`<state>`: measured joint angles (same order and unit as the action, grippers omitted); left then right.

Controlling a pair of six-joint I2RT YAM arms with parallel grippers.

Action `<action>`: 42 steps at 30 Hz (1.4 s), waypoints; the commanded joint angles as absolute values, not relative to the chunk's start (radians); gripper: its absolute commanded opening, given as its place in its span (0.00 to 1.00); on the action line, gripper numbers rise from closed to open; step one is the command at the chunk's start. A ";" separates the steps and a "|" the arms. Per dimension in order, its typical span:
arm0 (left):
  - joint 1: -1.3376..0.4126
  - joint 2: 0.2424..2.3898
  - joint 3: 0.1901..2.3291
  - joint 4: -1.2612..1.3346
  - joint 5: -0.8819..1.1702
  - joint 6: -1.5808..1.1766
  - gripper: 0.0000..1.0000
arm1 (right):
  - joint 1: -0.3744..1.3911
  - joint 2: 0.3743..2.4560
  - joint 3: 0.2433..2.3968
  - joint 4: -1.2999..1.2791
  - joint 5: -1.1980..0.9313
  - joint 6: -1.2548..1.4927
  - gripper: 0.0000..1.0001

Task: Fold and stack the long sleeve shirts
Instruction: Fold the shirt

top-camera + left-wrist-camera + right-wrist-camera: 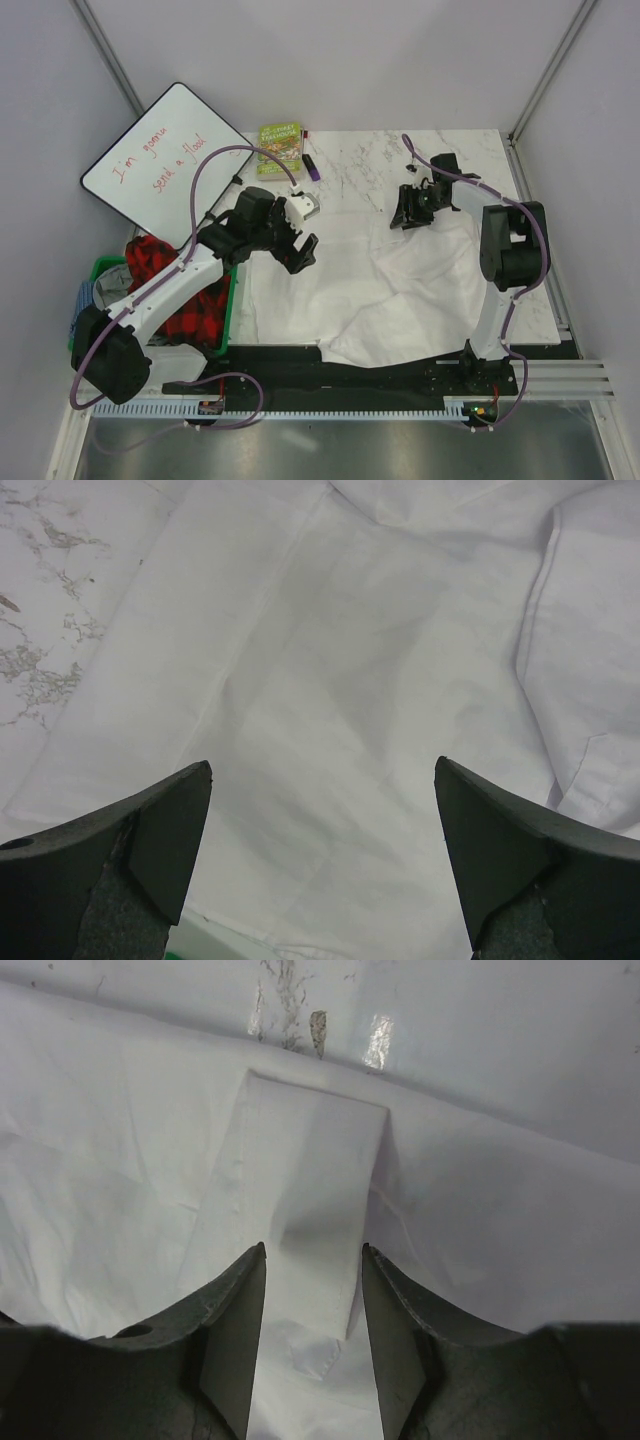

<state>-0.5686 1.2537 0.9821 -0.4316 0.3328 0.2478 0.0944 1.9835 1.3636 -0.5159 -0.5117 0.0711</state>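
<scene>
A plain white long sleeve shirt [400, 290] lies spread and rumpled over the marble table [470, 160], its near edge hanging past the front. My left gripper [303, 255] hovers open above the shirt's left part; the left wrist view shows flat white cloth [350, 630] beneath the wide-apart left gripper [322, 765], with nothing between the fingers. My right gripper [407, 215] is at the shirt's far edge. In the right wrist view a folded cuff-like strip [310, 1160] lies flat under the right gripper [314, 1247], whose jaws stand apart without pinching it.
A green bin [232, 310] holding red plaid cloth [165, 270] stands at the table's left side. A whiteboard [160, 165] leans at the back left. A green book [281, 143] and a purple marker [312, 168] lie at the far edge.
</scene>
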 commanded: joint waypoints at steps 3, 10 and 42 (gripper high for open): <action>-0.565 1.259 0.979 -0.403 0.341 0.224 1.00 | 0.092 2.022 1.373 -0.532 -0.658 0.086 0.43; -0.565 1.264 0.983 -0.393 0.344 0.227 1.00 | 0.092 2.003 1.368 -0.538 -0.767 0.113 0.08; -0.934 1.572 1.104 -0.005 -0.213 0.097 0.93 | 0.296 1.513 0.913 0.106 -0.695 0.870 0.00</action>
<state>-0.9264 1.5524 1.0634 -0.0883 -0.1299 0.1265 0.2810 1.5517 0.9222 0.0467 -0.7174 0.8017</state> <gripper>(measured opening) 0.958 0.007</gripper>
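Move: The cuff end of the shirt's folded-in sleeve lies almost under the right fingertips, roughly 1 cm back, 2 cm left and 1 cm below. From that hand the shirt's far edge runs about 3 cm ahead, and the purple marker lies some 14 cm ahead and 20 cm left, both about 3 cm lower. From the open left hand the cuff end is about 12 cm ahead, 20 cm to the right and 14 cm below. Sweeping left low over the cloth, the half-open right fingers shut and pinch the cuff end of the sleeve, then carry it up, left and back, about 11 cm higher, rolling some 30 degrees so the fingertips swing up to the left. The left hand, still wide open, heads right towards the lifted cloth, about 11 cm, sinking slightly and stopping short of gripping. ##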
